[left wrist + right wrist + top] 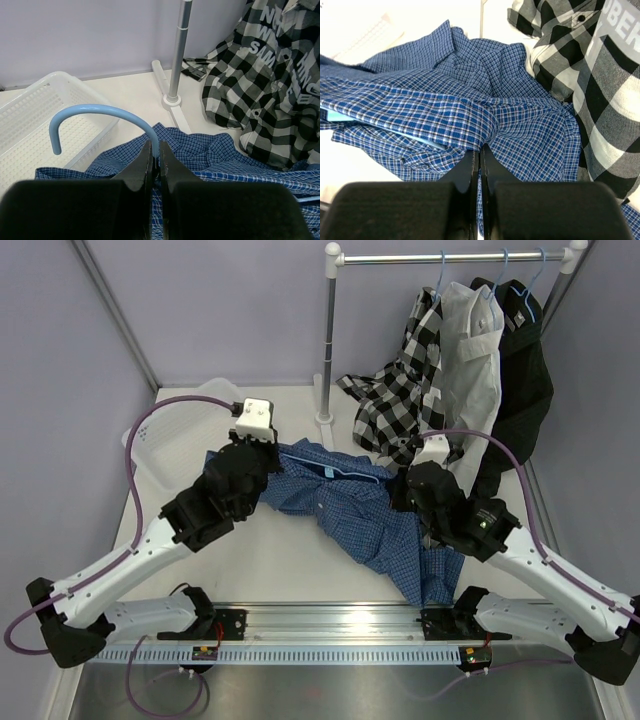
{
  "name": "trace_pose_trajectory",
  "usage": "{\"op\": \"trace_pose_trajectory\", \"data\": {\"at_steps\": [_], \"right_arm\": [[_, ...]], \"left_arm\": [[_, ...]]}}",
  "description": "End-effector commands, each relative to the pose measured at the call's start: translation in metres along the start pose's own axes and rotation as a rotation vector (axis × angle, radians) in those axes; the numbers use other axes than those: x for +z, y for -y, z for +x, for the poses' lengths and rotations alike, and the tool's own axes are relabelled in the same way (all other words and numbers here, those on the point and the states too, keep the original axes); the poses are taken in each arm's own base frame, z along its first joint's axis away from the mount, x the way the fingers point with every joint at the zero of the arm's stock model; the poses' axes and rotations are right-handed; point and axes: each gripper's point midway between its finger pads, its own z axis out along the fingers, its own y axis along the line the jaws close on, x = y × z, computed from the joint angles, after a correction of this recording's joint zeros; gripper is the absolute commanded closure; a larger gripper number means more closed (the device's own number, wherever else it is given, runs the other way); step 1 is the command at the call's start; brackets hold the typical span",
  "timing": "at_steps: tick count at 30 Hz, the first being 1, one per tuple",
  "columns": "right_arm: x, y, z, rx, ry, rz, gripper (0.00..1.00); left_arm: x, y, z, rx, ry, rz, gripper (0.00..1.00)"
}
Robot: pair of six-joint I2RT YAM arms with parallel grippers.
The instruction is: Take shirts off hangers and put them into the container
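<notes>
The blue small-check shirt (345, 502) lies spread on the table between both arms, still on its light-blue hanger (95, 112). My left gripper (155, 148) is shut on the hanger's neck just below the hook. My right gripper (479, 151) is shut on a fold of the blue shirt (470, 110); a light-blue hanger arm (395, 132) shows under the fabric. The black-and-white check shirt (405, 390), a white shirt (472, 360) and a black shirt (525, 380) hang on hangers (500, 280) from the rack. The white container (175, 435) stands at the left, behind my left gripper.
The rack's grey pole (329, 340) and white foot (172, 107) stand at the back centre, close behind the blue shirt. A metal rail (340, 625) runs along the near edge between the arm bases. Purple walls close in the back and sides.
</notes>
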Motion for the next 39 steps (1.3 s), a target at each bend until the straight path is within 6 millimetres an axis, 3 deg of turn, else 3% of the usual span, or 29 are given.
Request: {"op": "trace_pose_trajectory", "data": {"at_steps": [1,5,11,16,18,19,23,32,36,39], "right_arm": [[0.003,0.025,0.019,-0.092,-0.063,0.068,1.0],[0.009,0.016,0.031,-0.096,-0.095,0.015,1.0],[0.01,0.017,0.04,-0.11,-0.114,0.003,0.99],[0.006,0.012,0.042,-0.118,-0.119,-0.044,0.82],[-0.001,0.009,0.035,-0.133,-0.108,-0.067,0.75],[-0.003,0.009,0.032,-0.138,-0.101,-0.072,0.66],[-0.02,0.017,0.019,-0.175,-0.08,-0.06,0.52],[-0.072,0.037,-0.024,-0.189,0.033,-0.043,0.41],[-0.094,0.01,-0.039,-0.245,0.082,-0.236,0.31],[-0.087,-0.014,-0.034,-0.306,0.045,-0.339,0.25]], "left_arm": [[-0.011,-0.009,-0.034,-0.067,0.116,0.023,1.0],[-0.019,0.015,-0.04,-0.108,0.137,0.179,1.0],[-0.023,0.012,-0.046,-0.128,0.154,0.181,1.0],[-0.026,0.034,-0.042,-0.149,0.135,0.295,1.0],[-0.024,0.042,-0.037,-0.151,0.12,0.321,1.0],[-0.023,0.045,-0.036,-0.153,0.115,0.33,1.0],[-0.018,0.049,-0.027,-0.139,0.09,0.331,1.0],[-0.003,0.055,-0.005,-0.101,0.026,0.301,1.0],[0.0,0.065,0.002,-0.098,0.001,0.33,1.0],[0.0,0.07,0.004,-0.098,-0.01,0.355,1.0]]}}
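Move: My right hand grips a shoulder of the blue shirt; the heap's middle lies about 11 cm to its left, 7 cm ahead and some 17 cm below. The black-and-white shirt hangs roughly 17 cm ahead of it and 4 cm to the right. My left hand holds the hanger at its neck: from there the blue shirt's middle lies about 16 cm right, 2 cm ahead and 27 cm below, and the container some 22 cm ahead, 22 cm left and 28 cm down. I lower my right hand about 4 cm with the blue cloth, open its fingers to let go, then lift it some 10 cm while drawing back and to the right, clear of the shirt. My left hand keeps its pinch on the hanger and carries it about 6 cm right over the shirt, turning clockwise nearly 20 degrees, pulling back slightly at first and sinking a little at the end. ##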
